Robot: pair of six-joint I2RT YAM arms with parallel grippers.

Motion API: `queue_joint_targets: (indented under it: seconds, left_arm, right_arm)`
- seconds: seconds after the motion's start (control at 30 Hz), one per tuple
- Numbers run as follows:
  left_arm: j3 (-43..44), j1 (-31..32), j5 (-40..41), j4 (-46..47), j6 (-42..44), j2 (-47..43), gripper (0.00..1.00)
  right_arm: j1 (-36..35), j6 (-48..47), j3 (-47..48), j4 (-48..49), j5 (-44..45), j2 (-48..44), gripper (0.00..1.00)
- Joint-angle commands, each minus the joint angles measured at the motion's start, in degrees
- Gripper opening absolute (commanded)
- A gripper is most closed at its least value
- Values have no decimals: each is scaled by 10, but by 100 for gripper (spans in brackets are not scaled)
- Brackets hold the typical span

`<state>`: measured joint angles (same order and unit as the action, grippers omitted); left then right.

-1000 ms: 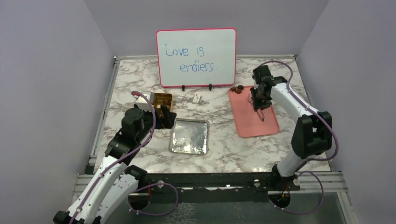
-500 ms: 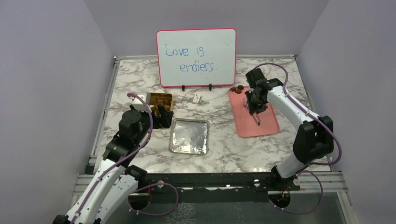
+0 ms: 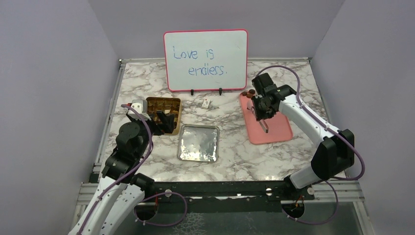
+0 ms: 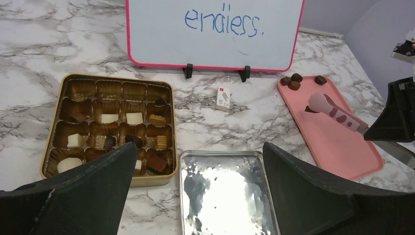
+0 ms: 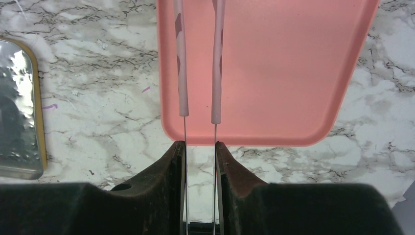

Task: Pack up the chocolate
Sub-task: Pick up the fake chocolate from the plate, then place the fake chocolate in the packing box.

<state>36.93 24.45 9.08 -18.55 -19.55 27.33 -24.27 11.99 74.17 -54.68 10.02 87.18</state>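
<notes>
Several chocolates (image 4: 126,119), brown and cream-white, lie in the cups of the gold tin (image 4: 110,78), which sits at the left (image 3: 163,108). Four dark chocolates (image 4: 292,81) rest at the pink tray's far end (image 3: 249,94). My left gripper (image 4: 199,147) is open and holds nothing. It hovers over the near edge of the tin. My right gripper (image 5: 199,144) is shut on the metal arms of pink-tipped tongs (image 5: 182,73). The tongs point along the pink tray (image 5: 284,58), and their tips are out of the wrist view.
A whiteboard (image 3: 205,59) stands at the back, with a small white card (image 4: 223,98) lying in front of it. The silver lid (image 3: 198,143) lies between the tin and the pink tray (image 3: 274,128). Walls close in the table on three sides.
My right arm has carried the tongs left. My left arm has drawn back to the left, uncovering more of the tin.
</notes>
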Motion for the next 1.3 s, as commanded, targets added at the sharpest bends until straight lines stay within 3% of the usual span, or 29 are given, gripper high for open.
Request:
queue_joint_targets:
  seconds: [0.0, 0.37, 0.6, 1.0, 1.27]
  left_arm:
    - [-9, -1, 33, 5, 3, -14, 99]
    - [-8, -1, 68, 6, 5, -39, 99]
    - [-7, -1, 104, 6, 7, -70, 99]
    - [-6, -10, 139, 6, 5, -110, 99]
    - [-10, -15, 146, 10, 0, -133, 99]
  right_arm:
    - [-8, 11, 6, -5, 3, -19, 29]
    - [-48, 21, 25, 25, -29, -31, 29]
    - [-118, 36, 59, 77, -60, -7, 29]
    - [-252, 42, 243, 137, -97, 184, 29]
    - [-281, 40, 372, 181, -129, 314, 29]
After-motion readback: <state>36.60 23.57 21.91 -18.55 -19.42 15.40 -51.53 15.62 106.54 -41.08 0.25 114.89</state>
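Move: The dark chocolate already sits in the tips of the pink tongs held by the right hand. The chocolate box it is bound for lies about 44 cm left of that hand, some 5 cm ahead and 11 cm lower. On the way, the steel tray is roughly 28 cm left and 9 cm back, and the small white carton 25 cm left and 10 cm ahead. From the left hand, the chocolate box is around 11 cm ahead, 6 cm left and 23 cm below. The chocolate, still pinched in the tongs, is carried off the pink plate towards the chocolate box. The right hand starts slowly, then sweeps about 30 cm left, rising some 4 cm and dipping slightly near the end. Its wrist swings roughly 30 degrees counter-clockwise, left side lifting, grip on the tongs unchanged. The open, empty left hand draws left and up about 7 cm, turning counter-clockwise and tipping up. ##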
